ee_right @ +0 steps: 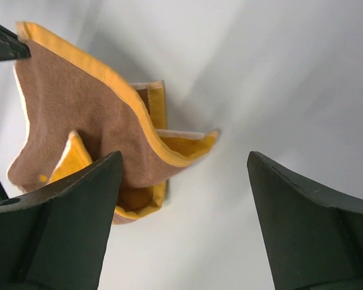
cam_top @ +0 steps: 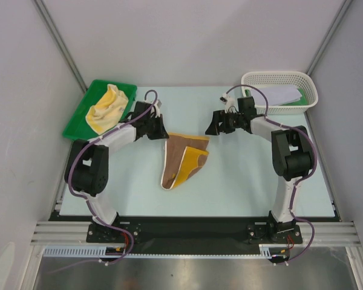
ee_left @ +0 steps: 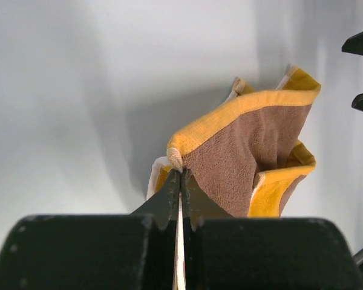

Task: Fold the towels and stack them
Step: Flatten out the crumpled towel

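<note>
A brown towel with a yellow border (cam_top: 183, 158) lies crumpled mid-table, one top corner raised. My left gripper (cam_top: 163, 133) is shut on that corner; in the left wrist view the closed tips (ee_left: 181, 173) pinch the hem of the towel (ee_left: 248, 154). My right gripper (cam_top: 214, 127) hangs open just right of the towel's other top corner, nothing between its fingers (ee_right: 184, 160), the towel (ee_right: 78, 103) lying to the left of them. A yellow towel (cam_top: 106, 107) sits bunched in the green tray (cam_top: 78, 122). A white towel (cam_top: 282, 94) lies in the mesh basket (cam_top: 279, 78).
The green tray stands at the back left, the white basket at the back right with a green edge (cam_top: 297, 102) under the white cloth. Grey walls close in both sides. Bare table shows in front of the brown towel.
</note>
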Motion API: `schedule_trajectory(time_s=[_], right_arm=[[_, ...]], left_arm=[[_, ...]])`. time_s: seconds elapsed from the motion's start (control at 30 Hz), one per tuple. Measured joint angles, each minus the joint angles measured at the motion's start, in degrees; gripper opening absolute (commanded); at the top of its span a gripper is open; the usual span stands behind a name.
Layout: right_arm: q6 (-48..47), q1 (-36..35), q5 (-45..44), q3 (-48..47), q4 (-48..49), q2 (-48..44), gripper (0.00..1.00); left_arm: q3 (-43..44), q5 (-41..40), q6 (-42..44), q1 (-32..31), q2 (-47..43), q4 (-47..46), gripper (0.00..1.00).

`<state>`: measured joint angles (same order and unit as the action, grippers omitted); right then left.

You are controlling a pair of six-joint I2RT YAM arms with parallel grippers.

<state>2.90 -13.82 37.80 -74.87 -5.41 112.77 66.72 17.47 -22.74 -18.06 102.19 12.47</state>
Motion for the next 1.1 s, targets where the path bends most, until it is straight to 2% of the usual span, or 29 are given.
schedule_trajectory(time_s=[0.23, 0.47, 0.83, 1.1], right_arm=[[0.1, 2.2, 7.7, -4.0, 2.8, 4.9, 0.86], [2.3, -0.3, 11.4, -7.7, 7.9, 10.6, 0.70], [4.7, -2.7, 13.3, -12.0, 10.7, 18.1, 0.63], [11.4, -2.9, 14.6, -13.8, 18.3, 21.9, 0.50]], left_arm=[[5.5, -6.9, 3.6, 0.6, -3.4, 8.0, 0.00], [7.3, -12.9, 5.3, 1.7, -4.8, 11.9, 0.00], [7.9, -14.3, 5.9, 3.3, -4.7, 13.9, 0.00], [8.3, -14.3, 5.9, 3.3, -3.9, 13.8, 0.00]])
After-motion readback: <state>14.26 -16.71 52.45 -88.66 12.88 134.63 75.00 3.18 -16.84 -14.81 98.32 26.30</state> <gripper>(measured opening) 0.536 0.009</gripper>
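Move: The right hand hovers over the crumpled towel's free far-right corner, which is some 4 cm below it and about 2 cm to its left. The yellow folded-over flap lies roughly 15 cm back and 9 cm left of the right hand. The left hand already holds the far-left corner; from it the free corner is about 23 cm right, 2 cm forward and 4 cm lower, and the towel's near tip some 23 cm straight back and 6 cm lower. The free far-right corner comes in between the right fingertips as they narrow to a bit over half open, not yet shut. The right hand gets there by following the towel about 7 cm left, edging forward and then sinking some 4 cm. The left hand, still pinching its corner, draws it left by as much and lifts it, then holds steady. ##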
